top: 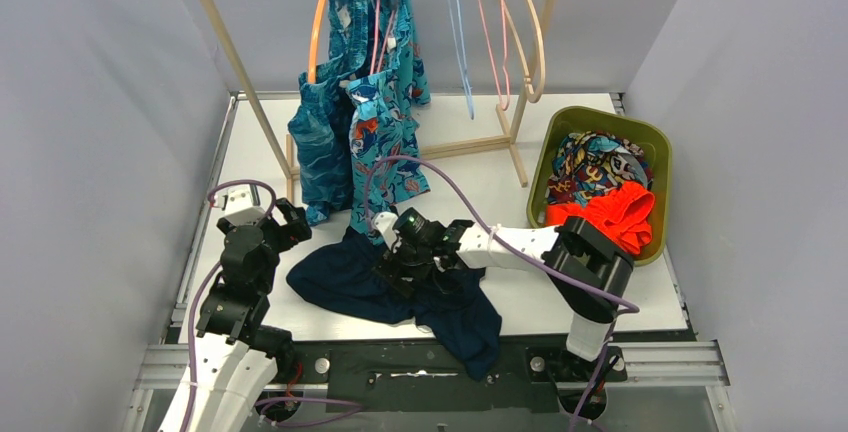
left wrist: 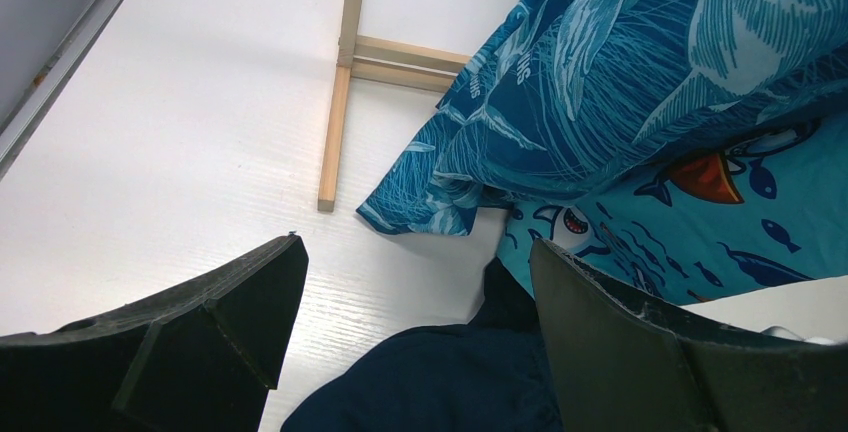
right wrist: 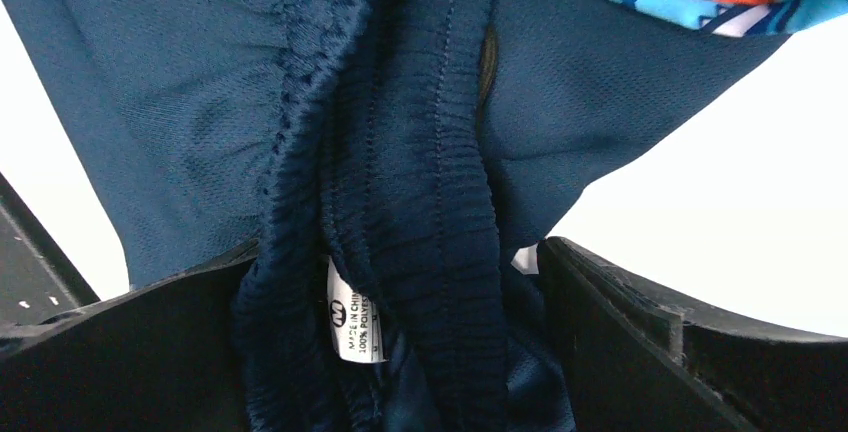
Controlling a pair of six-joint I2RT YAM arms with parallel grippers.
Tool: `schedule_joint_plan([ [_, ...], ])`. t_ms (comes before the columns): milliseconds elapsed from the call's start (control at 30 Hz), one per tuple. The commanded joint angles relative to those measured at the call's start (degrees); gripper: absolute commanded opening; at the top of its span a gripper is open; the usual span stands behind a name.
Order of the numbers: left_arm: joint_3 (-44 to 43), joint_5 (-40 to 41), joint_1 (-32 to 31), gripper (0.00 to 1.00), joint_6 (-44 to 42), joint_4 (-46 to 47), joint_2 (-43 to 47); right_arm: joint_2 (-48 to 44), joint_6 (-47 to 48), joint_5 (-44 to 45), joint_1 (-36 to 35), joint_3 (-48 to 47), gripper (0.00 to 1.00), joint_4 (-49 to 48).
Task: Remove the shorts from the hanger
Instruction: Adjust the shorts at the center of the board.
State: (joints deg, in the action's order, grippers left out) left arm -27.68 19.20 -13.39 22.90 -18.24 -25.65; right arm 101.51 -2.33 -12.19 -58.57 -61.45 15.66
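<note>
Navy shorts (top: 345,282) lie crumpled on the white table, off any hanger. My right gripper (top: 400,257) is low over them and open; its jaws stand wide on either side of the bunched navy waistband (right wrist: 420,152), which bears a white label (right wrist: 352,322). My left gripper (top: 295,222) is open and holds nothing, hovering by the left edge of the navy shorts (left wrist: 440,382). Teal leaf-print shorts (top: 320,142) hang on an orange hanger (top: 318,22). Turquoise cartoon-print shorts (top: 385,142) hang on a pink hanger (top: 380,12).
A wooden rack (top: 240,62) stands at the back, with several bare hangers (top: 500,32) at its right end. The green basket (top: 560,132) at the right holds orange-red shorts (top: 615,212) and multicolour shorts (top: 590,167). The rack foot (left wrist: 335,132) lies ahead of my left gripper.
</note>
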Motion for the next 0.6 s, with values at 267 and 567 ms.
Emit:
schedule_joint_plan([
  [267, -1.0, -0.2, 0.5, 0.83, -0.2, 2.2, -0.3, 4.3, 1.5, 2.2, -3.3, 3.5, 0.55, 0.7],
  [567, -1.0, -0.5, 0.6, 0.83, -0.2, 2.2, -0.4, -13.7, 6.5, 8.1, -4.7, 3.3, 0.05, -0.9],
])
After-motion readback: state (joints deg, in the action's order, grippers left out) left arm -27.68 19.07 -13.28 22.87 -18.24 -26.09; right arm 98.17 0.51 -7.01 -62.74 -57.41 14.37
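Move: The navy shorts' waistband fold lies between the open right fingers, within 1 cm sideways or forward and about 2 cm below the hand point. From that hand, the shark-print shorts' lower hem hangs roughly 8 cm farther out and 4 cm left, about 4 cm higher; the whale-print shorts' hem is some 10 cm out, 12 cm left and 1 cm up. The left hand has the waistband about 9 cm back, 13 cm right and 17 cm below. The navy waistband is pinched by the right fingers: the hand first sinks about 2 cm into the cloth, closes from wide open to nearly shut around the fold, then draws back some 1.5 cm towards the robot and rises almost to where it began, with the wrist tilting slightly as it lifts. ##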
